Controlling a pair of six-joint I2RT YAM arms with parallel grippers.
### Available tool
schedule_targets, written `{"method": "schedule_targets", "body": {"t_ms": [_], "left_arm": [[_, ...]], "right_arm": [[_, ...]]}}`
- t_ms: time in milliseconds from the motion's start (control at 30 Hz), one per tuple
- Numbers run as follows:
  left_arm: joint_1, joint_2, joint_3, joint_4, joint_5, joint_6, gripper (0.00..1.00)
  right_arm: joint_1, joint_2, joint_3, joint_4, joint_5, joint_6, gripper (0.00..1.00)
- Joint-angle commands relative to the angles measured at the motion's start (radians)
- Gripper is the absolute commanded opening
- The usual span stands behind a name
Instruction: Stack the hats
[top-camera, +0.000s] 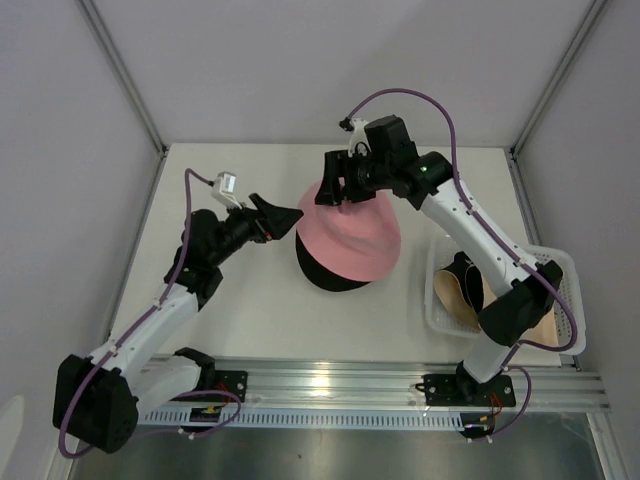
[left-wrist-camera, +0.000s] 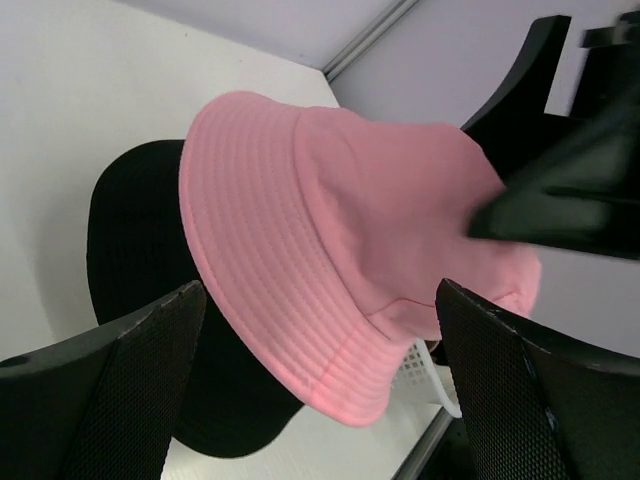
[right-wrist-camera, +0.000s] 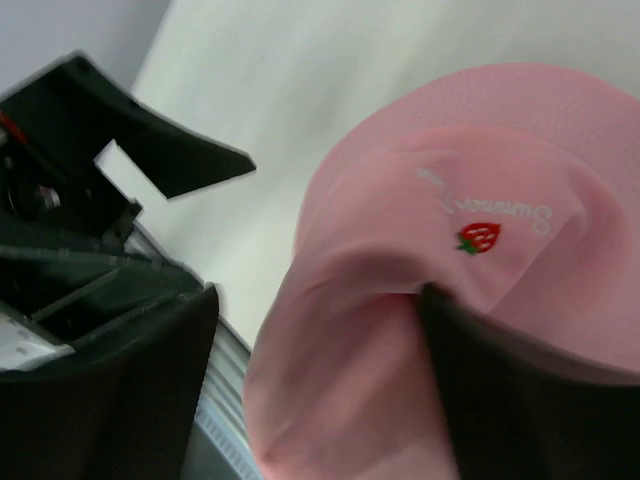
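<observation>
A pink hat (top-camera: 352, 242) lies crown up on a black hat (top-camera: 322, 276) at the middle of the table. In the left wrist view the pink hat (left-wrist-camera: 330, 230) covers most of the black hat (left-wrist-camera: 140, 230). My right gripper (top-camera: 340, 196) hangs over the pink hat's far side with its jaws open. In the right wrist view the right gripper (right-wrist-camera: 318, 295) straddles a fold of the pink hat (right-wrist-camera: 450, 190), and one finger touches the crown near a small strawberry mark (right-wrist-camera: 478, 237). My left gripper (top-camera: 285, 213) stands open just left of the hats, holding nothing.
A white mesh basket (top-camera: 566, 272) stands at the right, with a beige hat (top-camera: 448, 296) and a dark hat (top-camera: 468, 274) inside it, partly hidden by the right arm. White walls close off the table's far and side edges.
</observation>
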Motion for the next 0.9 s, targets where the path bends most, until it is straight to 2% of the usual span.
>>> {"method": "schedule_targets", "body": {"t_ms": [0,33,67,200,300,467,567,667,700,800,867], "left_arm": [[0.006,0.056,-0.009,0.148,0.02,-0.057,0.99],[0.006,0.084,-0.021,0.163,0.016,-0.084,0.99],[0.009,0.096,-0.029,0.185,0.015,-0.101,1.0],[0.014,0.161,-0.06,0.28,0.011,-0.221,0.99],[0.014,0.208,-0.093,0.405,0.037,-0.293,0.96],[0.014,0.28,-0.093,0.525,0.104,-0.364,0.92],[0.012,0.32,-0.086,0.55,0.123,-0.379,0.84],[0.012,0.346,-0.09,0.591,0.123,-0.407,0.61],[0.012,0.349,-0.092,0.608,0.117,-0.411,0.43],[0.014,0.333,-0.122,0.59,0.082,-0.414,0.01],[0.012,0.294,-0.144,0.562,0.042,-0.395,0.01]], "right_arm": [[0.005,0.003,0.098,-0.083,0.102,-0.051,0.92],[0.007,-0.003,0.108,-0.105,0.124,-0.057,0.98],[0.005,-0.014,0.115,-0.108,0.163,-0.063,0.99],[-0.005,-0.1,0.125,-0.096,0.274,-0.072,0.99],[-0.092,-0.175,0.078,-0.071,0.268,-0.022,1.0],[-0.306,-0.339,-0.237,0.104,0.142,0.092,0.99],[-0.338,-0.393,-0.354,0.142,0.167,0.115,0.99],[-0.364,-0.428,-0.446,0.19,0.187,0.159,0.99],[-0.382,-0.454,-0.527,0.214,0.188,0.176,0.99],[-0.428,-0.511,-0.696,0.335,0.184,0.277,1.0],[-0.438,-0.528,-0.758,0.42,0.171,0.316,0.99]]}}
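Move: The pink hat's middle lies about 13 cm right of my left hand, 3 cm back and 5 cm lower; the near part of its brim is much closer. From my opening right hand it is roughly 3 cm right, 5 cm back and 8 cm below. The black hat under it is some 11 cm right of my left hand, 5 cm back and 9 cm below. The tan hat in the basket lies about 35 cm right of my right hand, 9 cm back, 24 cm below. I dip my left hand about 5 cm, easing forward and right into the pink brim's left edge, tipping it down and rolling its left side under, then shut the fingers to pinch the brim. Meanwhile I finish opening my right hand, lift off the crown and swing some 20 cm right towards the basket, turning clockwise, first rising about 6 cm, then sinking well below its starting height. ##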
